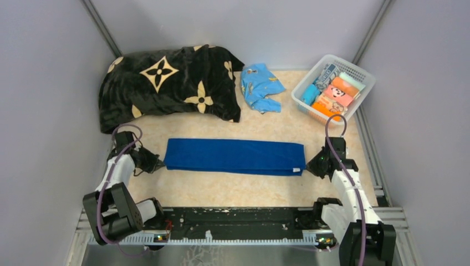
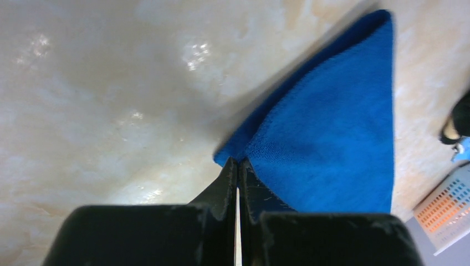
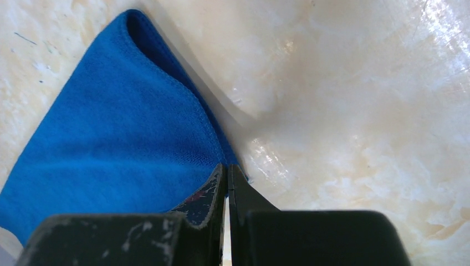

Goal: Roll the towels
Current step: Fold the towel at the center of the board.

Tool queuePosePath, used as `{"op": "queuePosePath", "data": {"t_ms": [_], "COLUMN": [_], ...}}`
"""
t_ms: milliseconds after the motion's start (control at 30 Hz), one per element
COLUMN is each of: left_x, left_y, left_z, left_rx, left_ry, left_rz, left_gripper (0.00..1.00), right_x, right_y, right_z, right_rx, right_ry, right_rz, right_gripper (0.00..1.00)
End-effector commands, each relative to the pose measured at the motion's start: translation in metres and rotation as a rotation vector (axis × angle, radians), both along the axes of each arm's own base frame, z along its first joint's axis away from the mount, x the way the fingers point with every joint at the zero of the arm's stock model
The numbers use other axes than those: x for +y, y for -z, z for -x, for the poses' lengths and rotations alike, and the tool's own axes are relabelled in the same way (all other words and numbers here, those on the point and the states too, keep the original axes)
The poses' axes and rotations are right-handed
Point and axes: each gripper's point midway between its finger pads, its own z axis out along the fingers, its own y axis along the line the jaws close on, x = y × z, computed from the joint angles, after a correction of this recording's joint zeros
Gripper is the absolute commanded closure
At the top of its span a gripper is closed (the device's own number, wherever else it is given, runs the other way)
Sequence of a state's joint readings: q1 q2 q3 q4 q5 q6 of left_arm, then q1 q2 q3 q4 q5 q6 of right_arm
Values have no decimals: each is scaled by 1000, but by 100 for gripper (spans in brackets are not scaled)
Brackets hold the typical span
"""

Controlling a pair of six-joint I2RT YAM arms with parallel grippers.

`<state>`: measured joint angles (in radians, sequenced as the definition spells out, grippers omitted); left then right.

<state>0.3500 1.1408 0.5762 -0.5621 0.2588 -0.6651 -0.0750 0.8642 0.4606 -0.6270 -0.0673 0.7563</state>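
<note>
A large royal-blue towel (image 1: 235, 156) lies folded into a long flat strip across the middle of the table. My left gripper (image 1: 158, 164) sits at its left end. In the left wrist view that gripper (image 2: 238, 162) is shut, its tips pinching the towel's (image 2: 332, 138) near corner. At the strip's right end is my right gripper (image 1: 310, 166). In the right wrist view it (image 3: 226, 167) is shut on the near corner of the towel (image 3: 111, 144). A small turquoise towel (image 1: 260, 86) lies crumpled at the back.
A black blanket with cream flower motifs (image 1: 166, 83) is heaped at the back left. A white basket (image 1: 338, 57) with several rolled cloths stands at the back right, and shows again in the left wrist view (image 2: 449, 210). Grey walls close in on both sides.
</note>
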Motion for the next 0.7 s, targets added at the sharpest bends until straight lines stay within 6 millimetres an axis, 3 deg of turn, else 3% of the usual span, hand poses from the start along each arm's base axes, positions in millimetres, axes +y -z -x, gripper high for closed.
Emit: {"op": "queuePosePath", "data": {"t_ms": [0, 167, 300, 433, 567, 667], "left_x": [2, 2, 2, 9, 18, 21], "left_y": [21, 32, 27, 11, -14, -36], "left_z": [3, 9, 8, 3, -6, -19], "left_rx": [28, 54, 44, 11, -47, -125], "left_ry": [-25, -30, -33, -37, -34, 3], "left_rz": [9, 9, 5, -37, -94, -128], "left_gripper": [100, 99, 86, 71, 51, 43], "right_x": [-5, 1, 1, -3, -12, 2], "right_y": [8, 19, 14, -5, -39, -63], "right_z": [-4, -1, -4, -15, -37, -58], "right_rx": [-2, 13, -14, -76, -184, -295], "right_ry": [20, -8, -28, -28, -73, -197], "right_rz": [9, -14, -9, 17, 94, 77], "right_gripper": [95, 81, 66, 52, 40, 38]}}
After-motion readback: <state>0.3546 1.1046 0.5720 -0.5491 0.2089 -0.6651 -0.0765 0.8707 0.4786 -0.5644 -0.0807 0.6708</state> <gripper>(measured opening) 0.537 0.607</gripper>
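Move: Under each shut hand, some 3 cm down and about 2 cm back, lies the matching near corner of the blue towel's bottom layer; for the right hand it is also about 1 cm to the left. The towel's middle is some 23 cm right and 2 cm ahead of the left hand. The white tag sits about 3 cm left and 1 cm back of the right hand, and the basket some 27 cm ahead and 10 cm to its right. Lowering the two pinched corners of the upper layer, both hands sink about 3 cm and ease back just over 1 cm onto the towel's near edge. The fingers open to about half and let go, the right hand's earlier, and both hands then climb some 3.5 cm, drifting forward, the right more so, away from the cloth. ##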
